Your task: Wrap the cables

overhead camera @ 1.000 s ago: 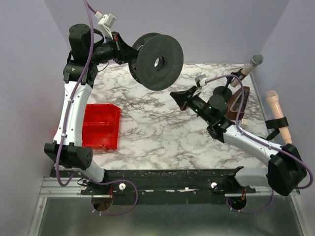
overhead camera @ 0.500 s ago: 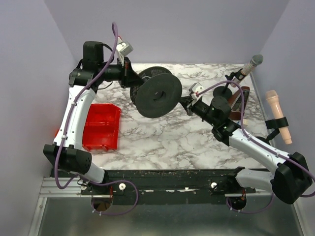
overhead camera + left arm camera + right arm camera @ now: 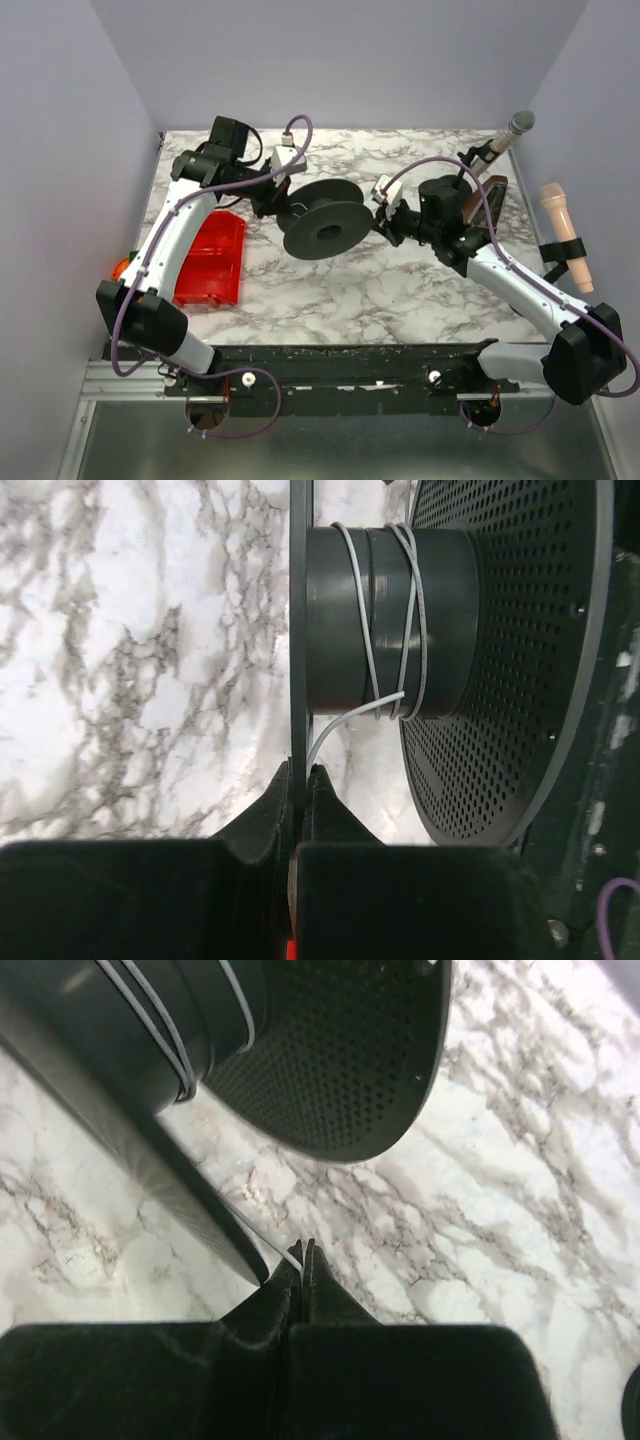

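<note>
A black perforated spool (image 3: 325, 218) is over the middle of the marble table, axis roughly level. A thin white cable (image 3: 385, 630) is wound a few turns round its hub (image 3: 350, 610). My left gripper (image 3: 281, 200) is shut on the thin edge of the spool's one flange (image 3: 298, 630), which its fingertips (image 3: 270, 798) pinch. My right gripper (image 3: 381, 222) is just right of the spool and is shut on the free end of the white cable (image 3: 270, 1232), which runs from the hub (image 3: 120, 1020) down past the flange to its fingertips (image 3: 322, 1270).
A red bin (image 3: 205, 258) sits at the table's left. A brown stand (image 3: 482, 205) and a grey-headed microphone (image 3: 515, 128) are at the back right. A beige microphone (image 3: 560, 230) hangs on the right wall. Purple arm cables arc above both wrists.
My left arm has brought the spool down from high at the back to low over the table's middle. My right gripper has moved down, close against the spool.
</note>
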Controlling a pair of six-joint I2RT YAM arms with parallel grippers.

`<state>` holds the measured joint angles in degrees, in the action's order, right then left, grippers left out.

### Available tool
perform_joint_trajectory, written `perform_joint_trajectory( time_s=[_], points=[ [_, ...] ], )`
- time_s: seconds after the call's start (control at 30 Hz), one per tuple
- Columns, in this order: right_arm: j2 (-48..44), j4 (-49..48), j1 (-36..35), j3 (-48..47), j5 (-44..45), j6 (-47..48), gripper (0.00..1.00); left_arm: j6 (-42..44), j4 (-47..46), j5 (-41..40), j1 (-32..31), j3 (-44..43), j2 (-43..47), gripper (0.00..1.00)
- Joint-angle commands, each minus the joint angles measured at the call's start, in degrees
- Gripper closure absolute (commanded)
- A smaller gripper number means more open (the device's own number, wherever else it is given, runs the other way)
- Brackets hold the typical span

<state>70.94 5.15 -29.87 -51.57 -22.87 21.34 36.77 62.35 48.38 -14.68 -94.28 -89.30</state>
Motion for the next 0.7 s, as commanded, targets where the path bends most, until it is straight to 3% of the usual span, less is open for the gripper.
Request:
perform_joint_trajectory(
  time_s=[0.0, 0.33, 0.5, 0.67],
  points=[
    [1.74, 2.13, -0.28, -5.98, -1.21, -1.65, 0.99, 5.75, -5.3, -15.32, -6.41, 0.86, 5.1, 1.0],
    [15.8, 7.15, -0.28, -17.93, 2.39, -23.6, 0.99, 17.88, -10.4, -30.96, -15.37, 3.3, 4.48, 1.0],
    [22.92, 14.97, -0.19, -24.62, 4.94, -26.7, 0.99, 21.23, -14.53, -37.12, -17.31, 6.39, 3.87, 1.0],
    [26.35, 14.11, 0.95, -24.72, 0.21, -29.25, 0.99, 22.11, -16.28, -36.52, -16.96, 5.16, 3.16, 1.0]
  ],
)
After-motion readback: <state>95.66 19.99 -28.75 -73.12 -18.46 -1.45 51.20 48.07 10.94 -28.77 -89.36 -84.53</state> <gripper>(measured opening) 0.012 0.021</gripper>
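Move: The left fingers grip the rim of the spool's farther flange; its hub centre is about 10 cm right, 4 cm back and 4 cm below that hand. From the right hand, pinching the cable, the hub is roughly 14 cm left, 3 cm ahead and 2 cm higher. The red bin lies some 20 cm left, 3 cm back and 26 cm below the left hand; the brown wooden stand is around 25 cm right, 12 cm ahead and 18 cm below the right hand. Left tilts the spool some 40 degrees, moving forward; right draws the pinched cable 8 cm down and forward. ##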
